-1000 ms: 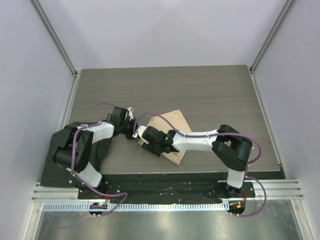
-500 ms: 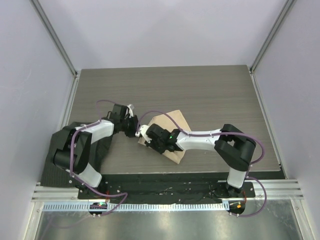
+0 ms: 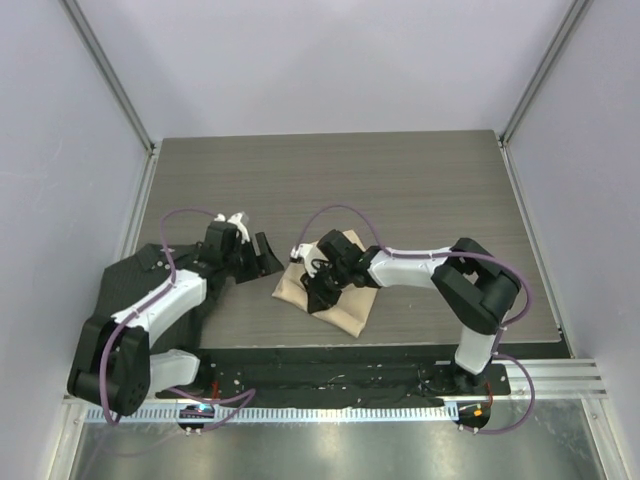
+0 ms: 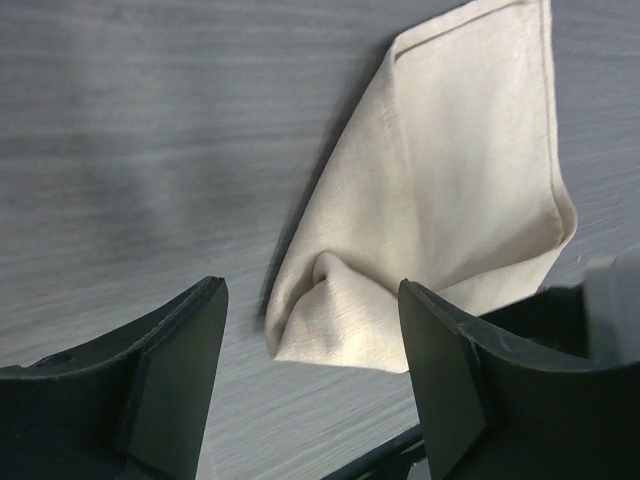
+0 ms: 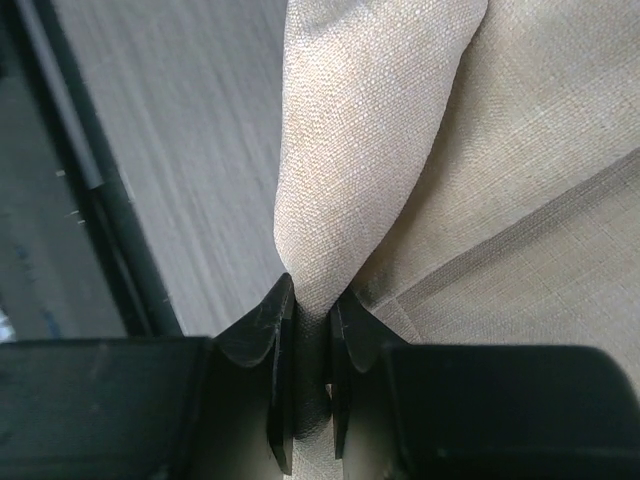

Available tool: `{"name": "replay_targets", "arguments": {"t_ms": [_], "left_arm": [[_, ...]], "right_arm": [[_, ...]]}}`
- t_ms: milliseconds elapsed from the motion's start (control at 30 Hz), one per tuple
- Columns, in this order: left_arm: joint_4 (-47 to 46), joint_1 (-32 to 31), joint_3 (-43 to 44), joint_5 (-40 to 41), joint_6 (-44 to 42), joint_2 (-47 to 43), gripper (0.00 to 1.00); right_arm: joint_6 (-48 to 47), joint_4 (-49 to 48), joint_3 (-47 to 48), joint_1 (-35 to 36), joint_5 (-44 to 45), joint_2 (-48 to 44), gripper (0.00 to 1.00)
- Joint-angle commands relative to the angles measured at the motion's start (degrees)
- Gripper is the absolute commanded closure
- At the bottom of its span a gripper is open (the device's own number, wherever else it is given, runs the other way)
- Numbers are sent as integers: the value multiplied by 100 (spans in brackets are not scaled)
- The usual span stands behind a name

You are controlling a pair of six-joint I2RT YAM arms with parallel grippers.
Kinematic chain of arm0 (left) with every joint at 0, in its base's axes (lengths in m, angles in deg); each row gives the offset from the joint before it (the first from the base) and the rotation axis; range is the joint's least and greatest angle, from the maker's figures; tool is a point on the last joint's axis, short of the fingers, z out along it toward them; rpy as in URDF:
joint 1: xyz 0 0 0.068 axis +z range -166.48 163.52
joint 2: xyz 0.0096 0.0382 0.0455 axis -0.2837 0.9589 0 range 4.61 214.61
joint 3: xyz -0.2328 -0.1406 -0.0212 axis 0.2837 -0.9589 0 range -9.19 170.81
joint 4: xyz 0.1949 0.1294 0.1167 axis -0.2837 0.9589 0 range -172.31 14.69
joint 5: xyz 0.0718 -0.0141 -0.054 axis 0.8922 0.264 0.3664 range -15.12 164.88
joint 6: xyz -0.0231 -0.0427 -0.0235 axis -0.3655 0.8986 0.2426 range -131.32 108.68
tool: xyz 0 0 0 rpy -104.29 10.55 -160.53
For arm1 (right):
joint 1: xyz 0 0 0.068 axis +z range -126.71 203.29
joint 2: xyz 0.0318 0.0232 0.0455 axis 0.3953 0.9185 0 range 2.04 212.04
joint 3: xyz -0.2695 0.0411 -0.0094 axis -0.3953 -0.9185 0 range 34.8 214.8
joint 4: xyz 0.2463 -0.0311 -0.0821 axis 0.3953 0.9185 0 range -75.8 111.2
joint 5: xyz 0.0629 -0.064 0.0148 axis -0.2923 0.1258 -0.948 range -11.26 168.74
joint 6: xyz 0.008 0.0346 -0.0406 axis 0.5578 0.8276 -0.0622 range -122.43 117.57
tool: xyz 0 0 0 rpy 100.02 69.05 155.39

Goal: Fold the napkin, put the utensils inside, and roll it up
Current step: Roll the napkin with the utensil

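Observation:
The beige napkin [image 3: 345, 305] lies folded and rumpled on the dark wood table, near the front edge. My right gripper [image 3: 316, 292] sits over its left part. In the right wrist view this gripper [image 5: 310, 325] is shut on a raised fold of the napkin [image 5: 380, 130]. To the left, my left gripper [image 3: 268, 255] is open and clear of the cloth. In the left wrist view its fingers [image 4: 170, 385] stand wide apart around bare table, with the napkin's puckered corner [image 4: 330, 300] just beyond them. The utensils are out of view.
A dark ribbed cloth [image 3: 118, 290] lies at the table's left front corner under the left arm. A black strip [image 3: 350, 352] runs along the front edge. Grey walls [image 3: 320, 60] close in the table on three sides.
My left gripper opened and rose. My right gripper closed on a fold of the napkin and shifted toward the table's front edge.

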Motion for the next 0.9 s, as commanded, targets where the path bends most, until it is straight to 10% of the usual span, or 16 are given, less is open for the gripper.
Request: {"name": "replay_targets", "arguments": {"t_ms": [0,567,867], "left_arm": [[-450,2,-340,-179,156,-249,27],[-1242,2,-859,-945,446,621,43],[-1198,-41,-965,-962,429,858,78]], "right_arm": [[237,19,-264,-305,-1415,404,81],[536,-351,0,-868,-2366,1371,83],[632,-395,114,-929,-2164,1389,81]]}}
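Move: The napkin's left end, a folded corner, lies about 4 cm back, 3 cm to the right and some 6 cm below the open left hand. The flat part's far corner is roughly 7 cm ahead and 17 cm to the right of that hand, at table height. From the right hand, already gripping the napkin's near-left edge, the left end is about 7 cm to the left and 4 cm ahead, nearly level. Left hand sinks 5 cm and back onto the napkin's left end, closing; right keeps gripping, tilting fingertips baseward 30 degrees. ##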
